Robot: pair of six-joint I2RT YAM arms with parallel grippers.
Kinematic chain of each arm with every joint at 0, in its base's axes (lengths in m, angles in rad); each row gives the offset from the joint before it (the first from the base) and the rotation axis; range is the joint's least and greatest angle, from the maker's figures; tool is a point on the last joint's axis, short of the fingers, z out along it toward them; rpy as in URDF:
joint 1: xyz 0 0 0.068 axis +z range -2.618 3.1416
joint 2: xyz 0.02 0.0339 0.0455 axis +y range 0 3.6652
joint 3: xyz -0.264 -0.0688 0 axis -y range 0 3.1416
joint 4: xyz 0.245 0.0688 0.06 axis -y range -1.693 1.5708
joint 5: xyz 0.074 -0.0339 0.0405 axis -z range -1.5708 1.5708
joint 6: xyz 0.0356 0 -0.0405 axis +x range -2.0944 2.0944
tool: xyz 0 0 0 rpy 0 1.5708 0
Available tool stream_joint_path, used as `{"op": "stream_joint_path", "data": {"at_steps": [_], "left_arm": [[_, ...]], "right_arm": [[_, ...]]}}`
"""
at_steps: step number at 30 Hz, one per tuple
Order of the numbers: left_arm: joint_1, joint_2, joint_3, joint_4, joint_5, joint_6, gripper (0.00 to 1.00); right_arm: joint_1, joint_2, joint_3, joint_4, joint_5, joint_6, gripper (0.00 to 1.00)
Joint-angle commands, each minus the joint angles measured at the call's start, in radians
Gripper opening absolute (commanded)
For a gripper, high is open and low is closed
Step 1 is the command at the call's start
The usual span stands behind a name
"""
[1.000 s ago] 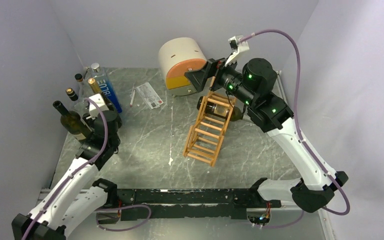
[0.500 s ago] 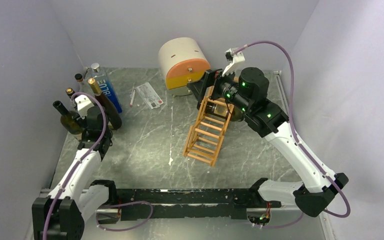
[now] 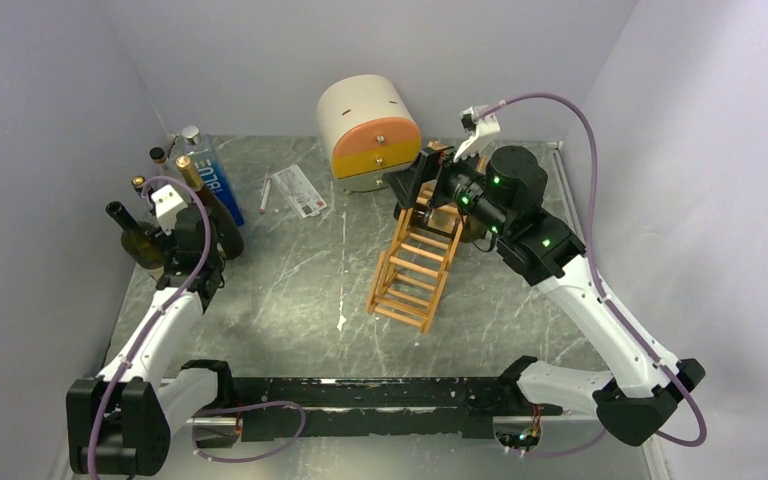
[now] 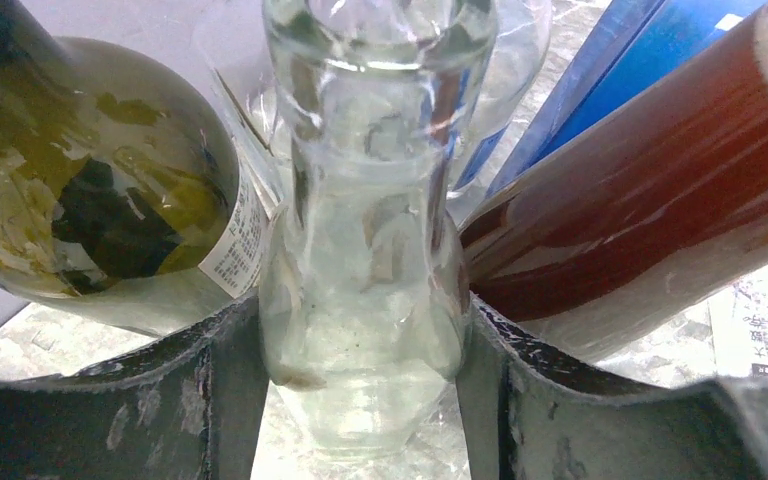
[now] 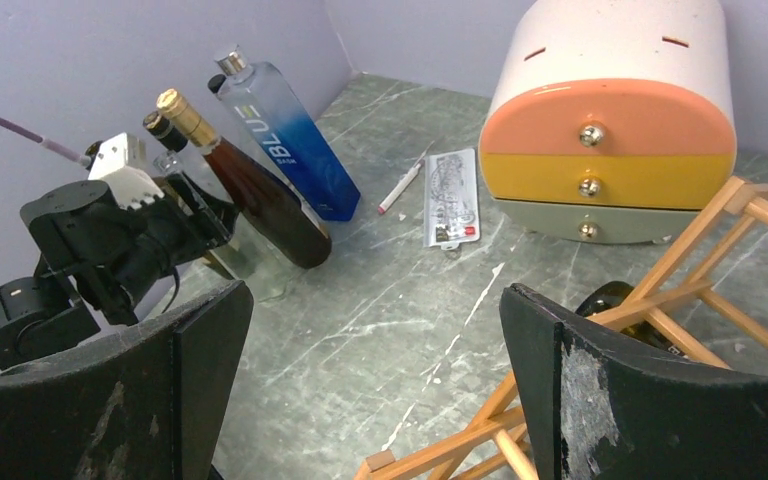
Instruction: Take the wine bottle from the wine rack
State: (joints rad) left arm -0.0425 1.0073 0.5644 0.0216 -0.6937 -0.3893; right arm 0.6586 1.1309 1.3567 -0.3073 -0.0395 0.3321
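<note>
The orange-tan wine rack leans in the middle of the table, its slats also showing at the lower right of the right wrist view. The dark wine bottle lies in its top tier, mostly hidden under my right arm in the top view. My right gripper hovers open just above the rack's upper end, nothing between its fingers. At the far left, my left gripper is open around a clear glass bottle, one finger on either side of it.
A green wine bottle, an amber gold-capped bottle and a blue bottle crowd the left gripper. A round cream-and-orange drawer box stands behind the rack. A card and a pen lie at the back.
My right gripper has dropped from beside the drawer box toward the rack's top end. The left arm has shifted slightly left among the bottles.
</note>
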Motion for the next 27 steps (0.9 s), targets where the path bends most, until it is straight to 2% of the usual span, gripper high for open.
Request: {"op": "stream_joint_path", "data": {"at_steps": [1, 2, 3, 4, 10, 16, 20, 27], "left_arm": [[0.002, -0.026, 0.047, -0.057, 0.011, -0.042, 0.74], [0.000, -0.033, 0.048, -0.068, 0.015, -0.041, 0.87], [-0.001, -0.043, 0.047, -0.071, 0.019, -0.037, 0.95], [-0.004, -0.054, 0.047, -0.076, 0.021, -0.035, 0.98], [-0.014, -0.125, 0.057, -0.119, 0.066, -0.034, 1.00], [-0.014, -0.205, 0.048, -0.113, 0.132, -0.002, 0.98], [-0.014, -0.200, 0.069, -0.127, 0.154, -0.001, 0.95], [-0.014, -0.201, 0.078, -0.161, 0.164, -0.026, 0.98]], "right_arm": [[-0.009, -0.031, -0.022, 0.022, 0.016, -0.006, 1.00], [-0.009, -0.032, -0.028, 0.022, 0.016, -0.007, 1.00], [-0.010, -0.033, -0.033, 0.022, 0.016, -0.005, 1.00], [-0.010, -0.035, -0.038, 0.020, 0.018, -0.003, 1.00], [-0.014, -0.047, -0.047, 0.001, 0.037, -0.007, 1.00], [-0.019, -0.048, -0.037, -0.023, 0.059, -0.017, 1.00], [-0.019, -0.039, -0.037, -0.016, 0.057, -0.014, 1.00], [-0.024, -0.022, -0.039, -0.018, 0.051, -0.017, 1.00]]}}
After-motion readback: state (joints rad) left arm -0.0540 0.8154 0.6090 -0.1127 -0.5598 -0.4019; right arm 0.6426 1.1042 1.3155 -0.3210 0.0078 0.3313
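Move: The left hand still grips the upright clear bottle by its body, the bottle's middle right at the hand point. A green wine bottle stands about 8 cm left and 1 cm back, a black-capped clear bottle some 6 cm ahead and 3 cm left, and a brown bottle roughly 5 cm ahead and 7 cm right, their middles near hand height. From the right hand, the gripped bottle is about 44 cm left, 3 cm ahead and 25 cm lower. Backing off about 1 cm as its fingers spread from their grip to nearly full width, the left hand lets go of the clear bottle, then rises some 4.5 cm along it and drifts about 2.5 cm right, turning clockwise and tipping up by under 10 degrees. The empty right hand, open above the rack, eases roughly 1.5 cm right and 1 cm down. ##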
